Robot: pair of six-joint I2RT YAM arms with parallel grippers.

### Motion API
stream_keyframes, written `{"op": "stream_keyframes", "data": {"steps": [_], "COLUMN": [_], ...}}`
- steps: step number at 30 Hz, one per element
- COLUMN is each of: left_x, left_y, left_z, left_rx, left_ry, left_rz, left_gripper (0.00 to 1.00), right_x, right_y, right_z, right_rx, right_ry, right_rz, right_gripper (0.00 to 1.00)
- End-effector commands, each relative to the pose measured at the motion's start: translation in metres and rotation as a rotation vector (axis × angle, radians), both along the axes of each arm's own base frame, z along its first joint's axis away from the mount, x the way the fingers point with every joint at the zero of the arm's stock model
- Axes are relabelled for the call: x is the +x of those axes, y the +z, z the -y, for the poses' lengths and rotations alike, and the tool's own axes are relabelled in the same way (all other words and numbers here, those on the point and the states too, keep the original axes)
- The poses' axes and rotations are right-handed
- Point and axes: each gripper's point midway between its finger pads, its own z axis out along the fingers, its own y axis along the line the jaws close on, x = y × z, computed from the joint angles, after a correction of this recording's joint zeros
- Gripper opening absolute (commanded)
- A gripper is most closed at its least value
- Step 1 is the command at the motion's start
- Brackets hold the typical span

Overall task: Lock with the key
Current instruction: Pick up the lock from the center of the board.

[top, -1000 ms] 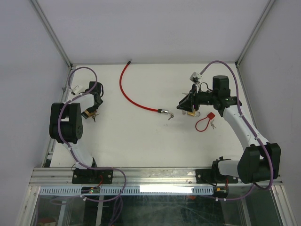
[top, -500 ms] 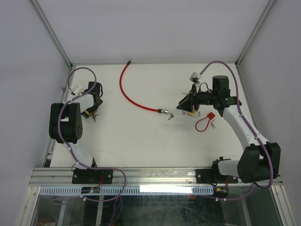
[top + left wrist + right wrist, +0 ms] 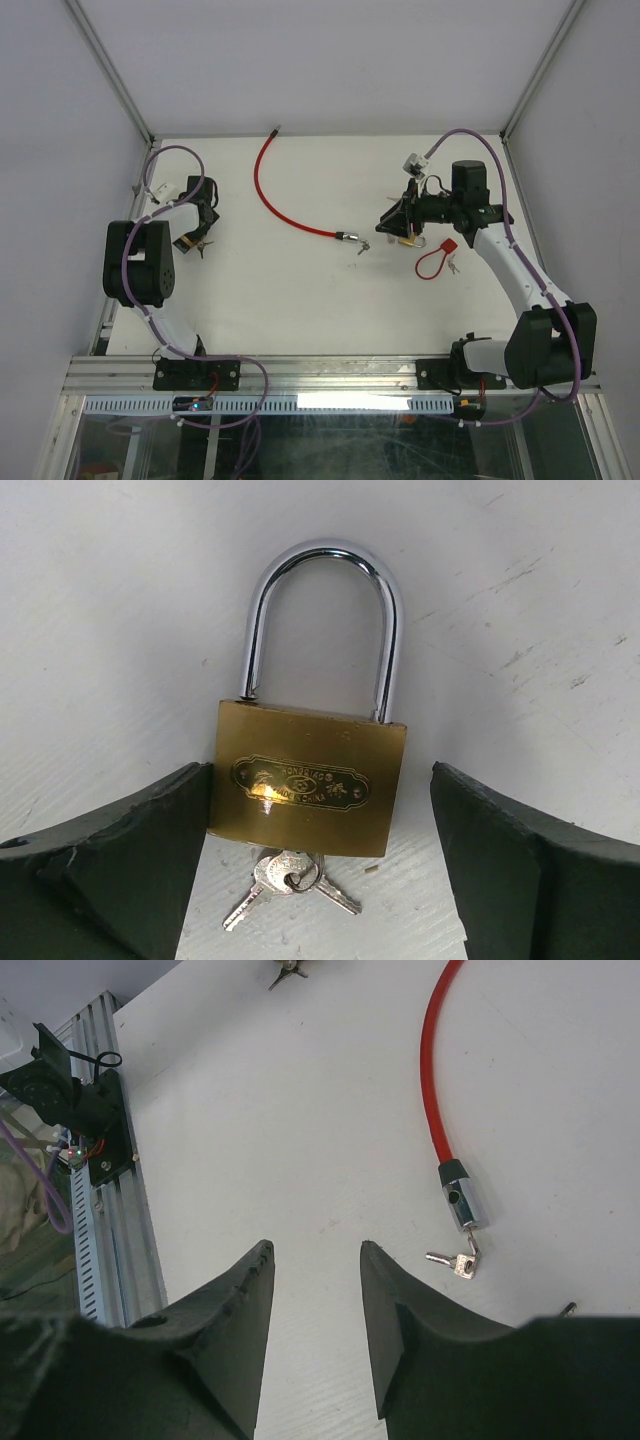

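Note:
A brass padlock (image 3: 308, 790) with a chrome shackle (image 3: 322, 558) lies flat on the white table, with a small bunch of keys (image 3: 285, 878) at its keyhole end. My left gripper (image 3: 318, 770) is open around the lock body. Its left finger (image 3: 120, 860) touches the body's side and its right finger (image 3: 530, 870) stands apart. In the top view the padlock (image 3: 186, 243) is at the far left by the left gripper (image 3: 197, 232). My right gripper (image 3: 316, 1247) is open and empty above the table.
A red cable lock (image 3: 272, 192) curves across the back middle, its chrome end (image 3: 461, 1200) carrying keys (image 3: 455, 1263). A small red loop lock (image 3: 431, 262) with keys lies under the right arm, next to a yellow object (image 3: 408, 240). An aluminium rail (image 3: 330, 372) runs along the near edge.
The left arm has shifted slightly over the padlock. The right arm has not moved.

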Motion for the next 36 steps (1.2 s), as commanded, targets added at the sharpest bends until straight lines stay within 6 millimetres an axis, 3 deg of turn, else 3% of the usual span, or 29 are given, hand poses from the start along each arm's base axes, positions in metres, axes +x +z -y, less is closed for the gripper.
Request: {"op": "stream_keyframes", "data": {"steps": [1,5,9,16,18,22,29,36], "left_x": [-0.001,-0.002,-0.001,-0.001,-0.001,-0.001,-0.005,-0.020], "left_y": [0.002,0.003,0.002,0.010,0.015,0.028,0.058,0.105], "left_z": [0.003,0.005,0.008,0.018,0.025,0.044,0.085,0.150], "left_rx": [-0.048,-0.060,-0.078,-0.127,-0.155,-0.231,-0.325,-0.428], "left_ry": [0.008,0.009,0.003,-0.041,-0.066,-0.153,-0.325,-0.648], "left_rz": [0.033,0.040,0.042,0.082,0.109,0.190,0.329,0.532], "left_gripper": [0.89,0.88,0.81,0.50,0.47,0.41,0.39,0.36], "right_x": [0.001,0.001,0.001,0.002,0.002,0.002,0.001,-0.002], "right_y": [0.010,0.009,0.009,0.008,0.008,0.007,0.005,0.002], "right_z": [-0.005,-0.005,-0.005,-0.005,-0.005,-0.005,-0.007,-0.010], "right_rx": [0.021,0.021,0.020,0.019,0.019,0.020,0.033,0.059], "right_ry": [0.032,0.032,0.031,0.031,0.031,0.032,0.046,0.070], "right_rz": [0.053,0.052,0.050,0.049,0.046,0.046,0.027,0.032], "right_gripper": [0.42,0.42,0.42,0.42,0.42,0.42,0.42,0.42]}}
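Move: My left hand is already down over the brass padlock, its open fingers on either side of the body, so the lock is practically at my hand point. Its keys lie about 3 cm to the right and 3 cm back. The red cable's middle stretch is some 19 cm to the right and 8 cm ahead. From my idle right hand, the padlock is roughly 42 cm left, 8 cm ahead and 20 cm below. I close my left fingers on the two sides of the padlock's body until they pinch it. Then, gathering speed, I carry it about 10 cm to the right towards the red cable, drawing back some 4 cm and rising a little near the end, while my wrist turns roughly 20 degrees clockwise and the fingers swing to point more steeply down. ##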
